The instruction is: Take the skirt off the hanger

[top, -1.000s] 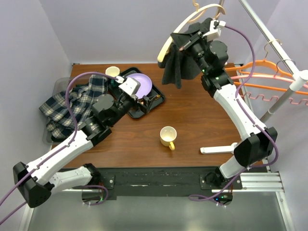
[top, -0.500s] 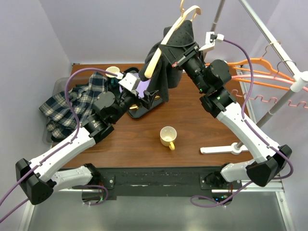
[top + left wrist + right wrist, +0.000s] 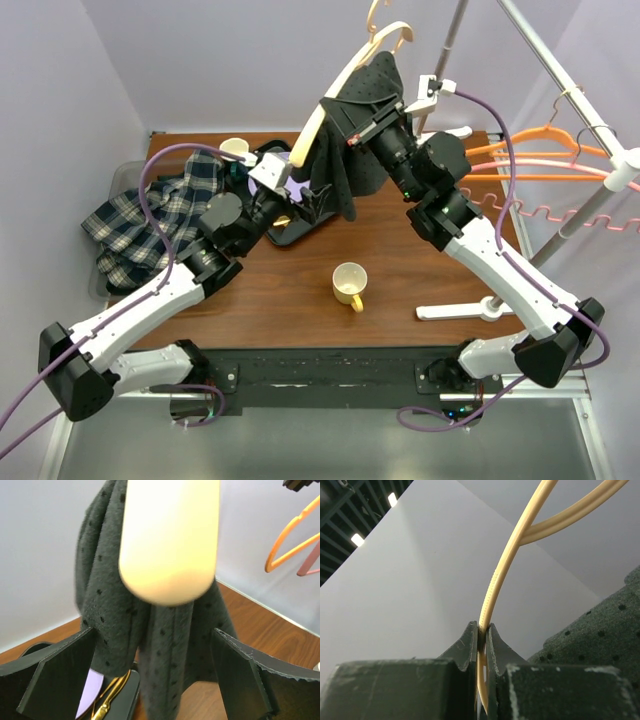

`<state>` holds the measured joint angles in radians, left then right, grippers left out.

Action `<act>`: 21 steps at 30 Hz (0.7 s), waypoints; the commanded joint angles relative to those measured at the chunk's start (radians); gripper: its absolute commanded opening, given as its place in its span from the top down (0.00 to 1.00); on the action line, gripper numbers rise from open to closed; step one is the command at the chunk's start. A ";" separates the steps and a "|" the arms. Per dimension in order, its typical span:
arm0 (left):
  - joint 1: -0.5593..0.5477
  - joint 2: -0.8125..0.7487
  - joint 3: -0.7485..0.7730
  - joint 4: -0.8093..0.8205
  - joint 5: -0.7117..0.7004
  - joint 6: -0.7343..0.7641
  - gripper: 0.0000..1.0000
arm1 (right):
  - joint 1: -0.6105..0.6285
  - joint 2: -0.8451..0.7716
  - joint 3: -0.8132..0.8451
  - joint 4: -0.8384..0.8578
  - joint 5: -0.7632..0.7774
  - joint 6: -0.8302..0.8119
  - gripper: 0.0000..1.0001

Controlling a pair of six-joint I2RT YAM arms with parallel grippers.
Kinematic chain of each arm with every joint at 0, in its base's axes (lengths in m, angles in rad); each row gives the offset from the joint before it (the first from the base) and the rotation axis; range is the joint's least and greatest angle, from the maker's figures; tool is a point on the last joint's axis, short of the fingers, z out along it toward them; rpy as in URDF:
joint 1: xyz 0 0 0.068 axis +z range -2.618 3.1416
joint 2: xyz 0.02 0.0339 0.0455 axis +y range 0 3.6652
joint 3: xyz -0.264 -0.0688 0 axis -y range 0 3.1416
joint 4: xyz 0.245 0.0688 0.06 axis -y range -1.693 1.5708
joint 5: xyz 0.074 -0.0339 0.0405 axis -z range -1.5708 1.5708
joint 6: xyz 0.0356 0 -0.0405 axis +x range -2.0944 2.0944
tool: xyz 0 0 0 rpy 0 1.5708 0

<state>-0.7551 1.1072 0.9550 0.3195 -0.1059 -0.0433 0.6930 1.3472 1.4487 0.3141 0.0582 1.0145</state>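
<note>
A dark grey dotted skirt (image 3: pixel 345 150) hangs over a cream hanger (image 3: pixel 335 95) held up above the table's back. My right gripper (image 3: pixel 362 118) is shut on the hanger's thin bar (image 3: pixel 492 595); the skirt shows at the right edge of that view (image 3: pixel 600 625). My left gripper (image 3: pixel 305 200) is open, its fingers (image 3: pixel 65 672) spread either side of the hanging skirt (image 3: pixel 165 645), just below the hanger's blurred cream end (image 3: pixel 170 535). The fingers do not touch the cloth.
A black tray (image 3: pixel 285 228) with a purple plate (image 3: pixel 90 692) and gold cutlery (image 3: pixel 112 697) lies under the skirt. A plaid cloth (image 3: pixel 150 215) lies at the left, a yellow mug (image 3: pixel 349 284) in the middle, a cup (image 3: pixel 234 149) behind. Orange hangers (image 3: pixel 540 160) hang on a rack (image 3: pixel 580 215) at right.
My right arm has swung the hanger and skirt leftward from the rack toward the tray. My left gripper has hardly moved.
</note>
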 commanded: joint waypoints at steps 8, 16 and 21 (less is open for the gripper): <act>-0.006 0.059 -0.018 0.133 0.028 -0.030 0.24 | 0.028 -0.026 0.055 0.186 0.054 0.015 1.00; -0.004 0.063 -0.042 0.182 -0.023 -0.029 0.21 | 0.037 -0.043 0.019 0.218 0.049 0.071 1.00; -0.004 0.066 -0.047 0.187 -0.005 -0.036 0.49 | 0.043 -0.059 0.010 0.214 0.077 0.050 1.00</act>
<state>-0.7551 1.1725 0.9176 0.4343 -0.1062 -0.0708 0.7269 1.3472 1.4475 0.3782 0.0986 1.0733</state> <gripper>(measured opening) 0.623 0.036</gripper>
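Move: The grey dotted skirt hangs just beyond the left hand's open fingers, its middle about 5 cm ahead, 7 cm right and 7 cm above. The cream hanger's low end juts over that hand, some 2 cm left and 8 cm above, level with it front to back; the purple plate lies about 18 cm ahead, 3 cm left and 35 cm below. From the right hand, still gripping the hanger, the skirt's middle is about 4 cm ahead, 1 cm right and 9 cm below. Around the hanging skirt's lower folds the left fingers close by over a third, easing open a little midway; whether they touch the cloth yet can't be made out. That hand edges right and forward, then sinks under the hanger's end, about 2 cm in all. The right hand keeps its pinch on the hanger, lifting it some 1.5 cm while drawing slightly back and rolling about 5 degrees, left side up. ##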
